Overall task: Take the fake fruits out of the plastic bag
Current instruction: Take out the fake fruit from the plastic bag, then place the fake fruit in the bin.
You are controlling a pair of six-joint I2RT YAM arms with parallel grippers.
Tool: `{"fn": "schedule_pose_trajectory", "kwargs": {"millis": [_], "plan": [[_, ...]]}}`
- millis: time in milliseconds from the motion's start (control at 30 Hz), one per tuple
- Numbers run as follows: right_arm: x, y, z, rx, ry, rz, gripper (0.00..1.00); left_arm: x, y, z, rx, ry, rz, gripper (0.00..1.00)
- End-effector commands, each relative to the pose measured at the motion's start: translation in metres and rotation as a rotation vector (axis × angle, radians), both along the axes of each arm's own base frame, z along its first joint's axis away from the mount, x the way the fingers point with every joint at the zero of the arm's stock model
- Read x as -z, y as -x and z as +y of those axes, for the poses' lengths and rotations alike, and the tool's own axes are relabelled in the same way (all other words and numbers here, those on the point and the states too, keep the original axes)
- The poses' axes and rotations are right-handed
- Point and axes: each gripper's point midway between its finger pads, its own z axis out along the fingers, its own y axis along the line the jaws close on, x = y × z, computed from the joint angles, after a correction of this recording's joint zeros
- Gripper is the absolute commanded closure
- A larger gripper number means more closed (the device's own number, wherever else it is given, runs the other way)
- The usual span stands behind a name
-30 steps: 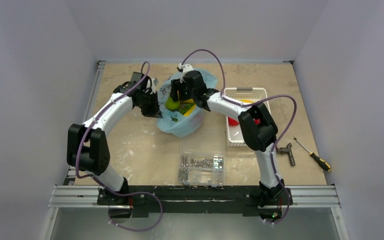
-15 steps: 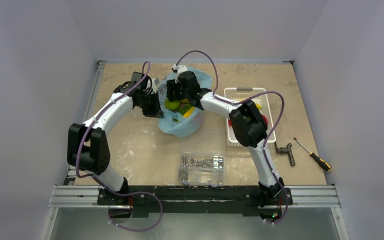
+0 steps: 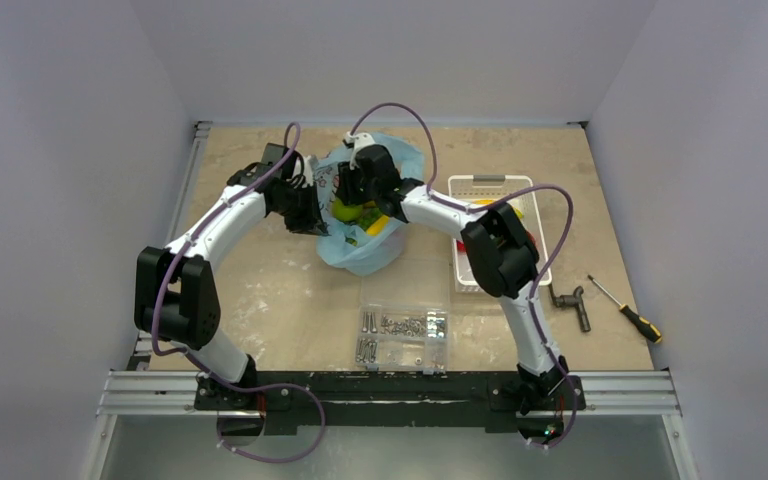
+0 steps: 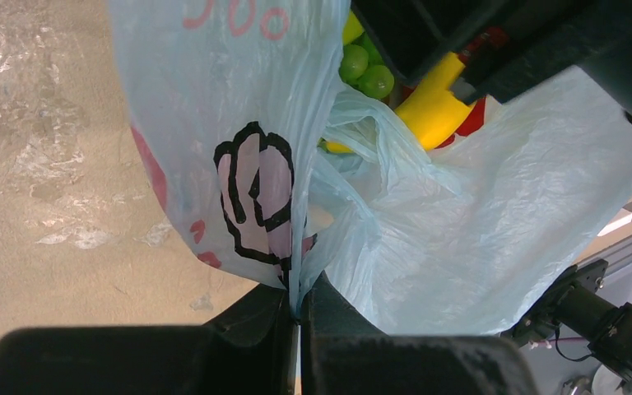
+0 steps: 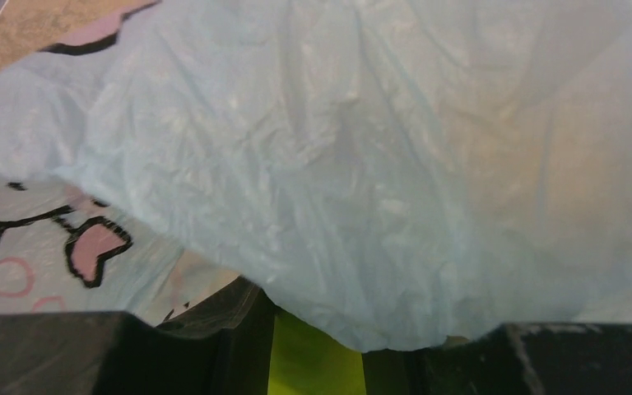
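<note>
The light-blue plastic bag (image 3: 365,245) lies mid-table with its mouth held up. My left gripper (image 4: 299,303) is shut on the bag's printed edge (image 4: 251,197), at the bag's left side (image 3: 316,218) in the top view. My right gripper (image 3: 353,203) reaches down into the bag's mouth. In the right wrist view a yellow-green fruit (image 5: 309,366) fills the gap between its fingers, under a fold of the bag (image 5: 362,164). Green grapes (image 4: 366,72), a yellow fruit (image 4: 429,111) and a bit of red (image 4: 476,115) show inside the bag.
A white slotted basket (image 3: 490,183) stands right of the bag, partly under the right arm, with a yellow piece (image 3: 495,203) in it. A clear compartment box (image 3: 403,335) of screws sits near the front. A dark tool (image 3: 572,303) and a screwdriver (image 3: 625,310) lie at the right.
The right arm has swung left and pushed deeper into the bag. Its jaws have narrowed around the green fruit. The left gripper keeps its hold on the bag.
</note>
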Motion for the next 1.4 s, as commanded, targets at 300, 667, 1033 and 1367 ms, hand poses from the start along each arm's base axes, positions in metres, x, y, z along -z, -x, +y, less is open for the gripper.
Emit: {"fn": "schedule_pose_trajectory", "kwargs": {"millis": [300, 667, 1033, 1367], "plan": [[-0.121, 0.047, -0.03, 0.014, -0.161, -0.089, 1.0, -0.017, -0.012, -0.004, 0.006, 0.051, -0.055, 1.0], [-0.187, 0.1, -0.087, 0.032, -0.18, -0.17, 1.0, -0.018, -0.009, -0.006, 0.015, 0.061, -0.05, 1.0], [-0.138, 0.146, -0.295, 0.731, 0.012, -0.189, 1.0, -0.027, -0.006, -0.015, 0.03, 0.119, -0.055, 1.0], [-0.043, 0.16, -0.34, 0.81, 0.071, 0.06, 1.0, -0.029, -0.005, -0.021, 0.038, 0.16, -0.044, 1.0]]}}
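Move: The right hand is inside the bag with the pear already between its fingers. The white basket's middle lies about 37 cm to its right, some 10 cm back and 5 cm lower. The red apple in the basket is about 31 cm right and 10 cm back, and the bag's banana some 8 cm right and 4 cm back. From the left hand, the basket is roughly 43 cm right, 3 cm ahead and 7 cm lower. Keeping its grip on the pear, the right hand draws it up and back out of the bag, rising about 18 cm, then swings right, some 35 cm in all, to the basket and sinks over its near half, turning about 50 degrees clockwise. The left hand keeps the bag's edge pinched, drifting only slightly right and up. ##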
